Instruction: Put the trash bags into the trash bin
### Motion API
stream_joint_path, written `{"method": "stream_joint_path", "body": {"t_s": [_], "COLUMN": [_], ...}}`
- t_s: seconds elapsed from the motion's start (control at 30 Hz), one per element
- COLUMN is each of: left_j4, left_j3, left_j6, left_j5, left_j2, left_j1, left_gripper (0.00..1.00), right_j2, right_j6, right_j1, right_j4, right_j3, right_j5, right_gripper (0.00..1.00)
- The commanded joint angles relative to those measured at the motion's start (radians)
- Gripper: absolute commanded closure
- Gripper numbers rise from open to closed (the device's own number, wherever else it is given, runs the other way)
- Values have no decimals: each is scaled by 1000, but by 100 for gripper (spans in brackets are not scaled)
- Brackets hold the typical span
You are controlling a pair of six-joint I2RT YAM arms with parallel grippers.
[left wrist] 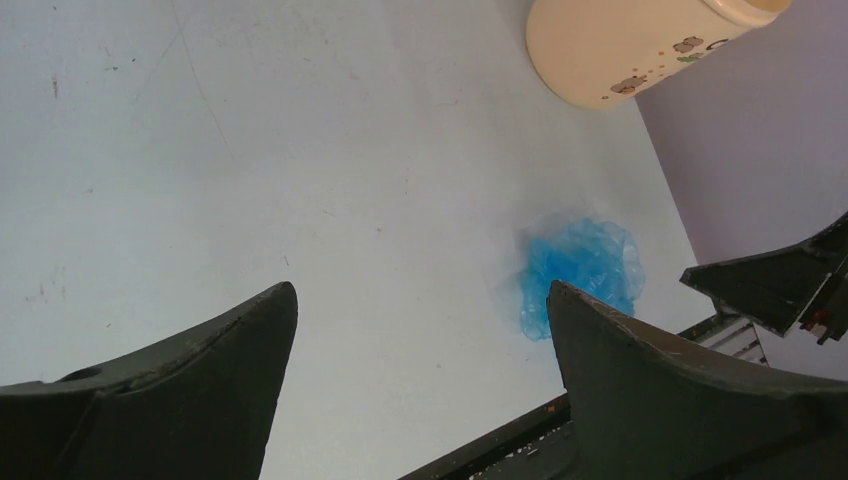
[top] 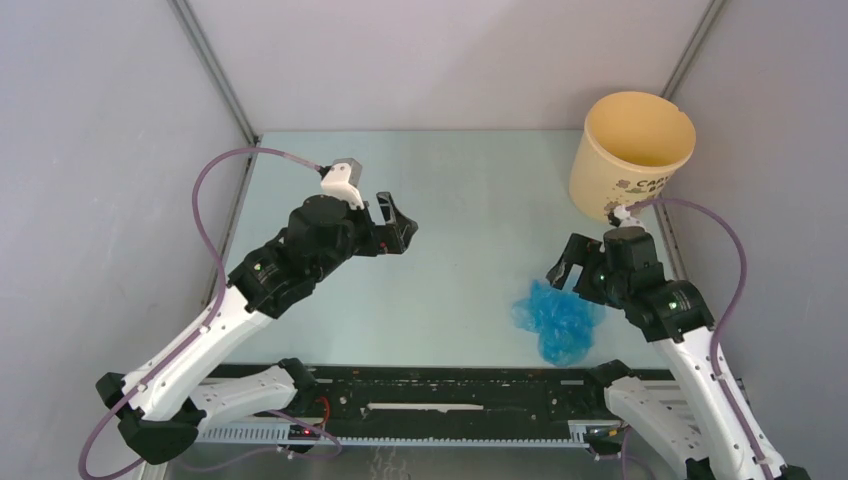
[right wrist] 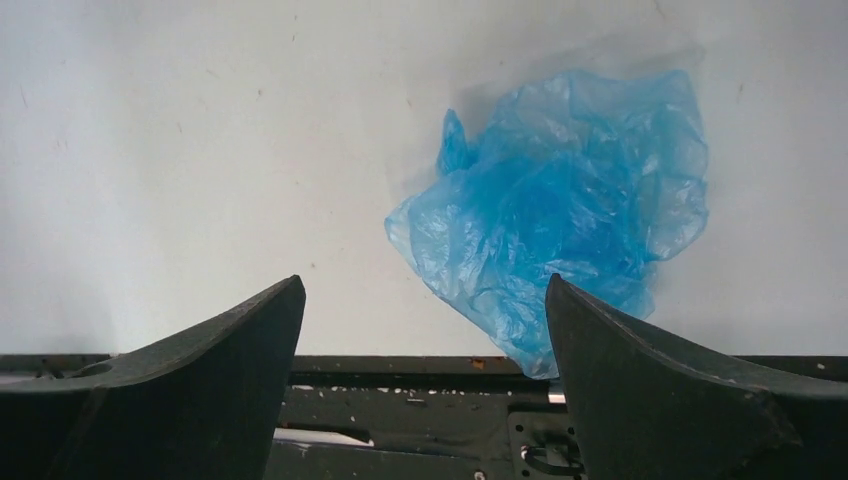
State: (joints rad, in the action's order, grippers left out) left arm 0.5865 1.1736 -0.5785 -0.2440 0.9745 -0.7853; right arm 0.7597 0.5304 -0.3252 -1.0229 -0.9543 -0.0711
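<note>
The trash bag [top: 555,318] is a crumpled, translucent light-blue film lying on the table near the front right edge; it also shows in the left wrist view [left wrist: 585,265] and the right wrist view [right wrist: 560,210]. The trash bin [top: 630,155], a pale yellow tub with dark lettering, stands upright at the back right corner [left wrist: 620,50]. My right gripper [top: 565,268] hovers open just above and behind the bag, nothing between its fingers [right wrist: 425,282]. My left gripper [top: 395,222] is open over the table's middle left, far from the bag [left wrist: 420,290].
A black rail [top: 440,400] with the arm bases runs along the near table edge, right beside the bag [right wrist: 400,400]. Grey walls [top: 100,150] enclose the table on the left, back and right. The bin sits close to the right wall.
</note>
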Motion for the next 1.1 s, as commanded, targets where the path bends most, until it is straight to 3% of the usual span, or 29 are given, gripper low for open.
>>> {"method": "stream_joint_path", "body": {"t_s": [0.0,0.2,0.47,0.6,0.7,0.77,0.87,0.9,1.0,1.07], "left_j4": [-14,-9,16,17,32,36,34,33,18,-3], "left_j3": [-8,-9,-37,-80,-89,-93,-97,-96,-95,-104], "left_j6": [13,22,12,-5,-7,-9,-21,-27,-55,-78], "left_j5": [-27,-28,-45,-53,-46,-50,-50,-47,-10,12], "left_j2": [2,-1,-51,-94,-93,-85,-69,-62,-51,-55], "left_j1": [-8,-8,-7,-8,-7,-7,-6,-6,6,18], "left_gripper": [0,0,0,0,0,0,0,0,0,0], "right_j2": [71,217,339,431,482,513,558,568,568,553], "right_j6": [48,94,44,15,11,2,-17,-30,-70,-84], "right_j1": [18,28,13,-67,-87,-100,-122,-127,-140,-141], "right_j4": [-24,-45,159,259,357,381,403,412,458,514], "right_j3": [-24,0,142,145,141,113,69,54,16,-10], "right_j5": [-68,-56,166,163,225,256,276,292,382,521], "right_gripper": [0,0,1,8,24,42,90,99,100,100]}}
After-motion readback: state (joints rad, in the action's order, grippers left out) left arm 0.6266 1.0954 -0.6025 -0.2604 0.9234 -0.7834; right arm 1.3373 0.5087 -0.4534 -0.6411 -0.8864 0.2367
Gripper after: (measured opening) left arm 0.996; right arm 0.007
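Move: Just below the open right hand lies the blue trash bag, its middle about 12 cm down, some 4 cm back and 2 cm to the right. The trash bin stands about 26 cm ahead and 16 cm to the right of that hand, its middle roughly 3 cm lower than the hand. From the left hand, the bag is some 33 cm to the right, 12 cm back and 26 cm down. Swooping down about 12 cm onto the trash bag, fingers tipping steeply downward, the right hand then sweeps left some 10 cm and a little forward, turning counter-clockwise, while its open fingers shut and pinch the film at the bag's left side. It starts up again by about 2 cm, keeping its grip. The left hand, empty and open, sinks about 3 cm. ##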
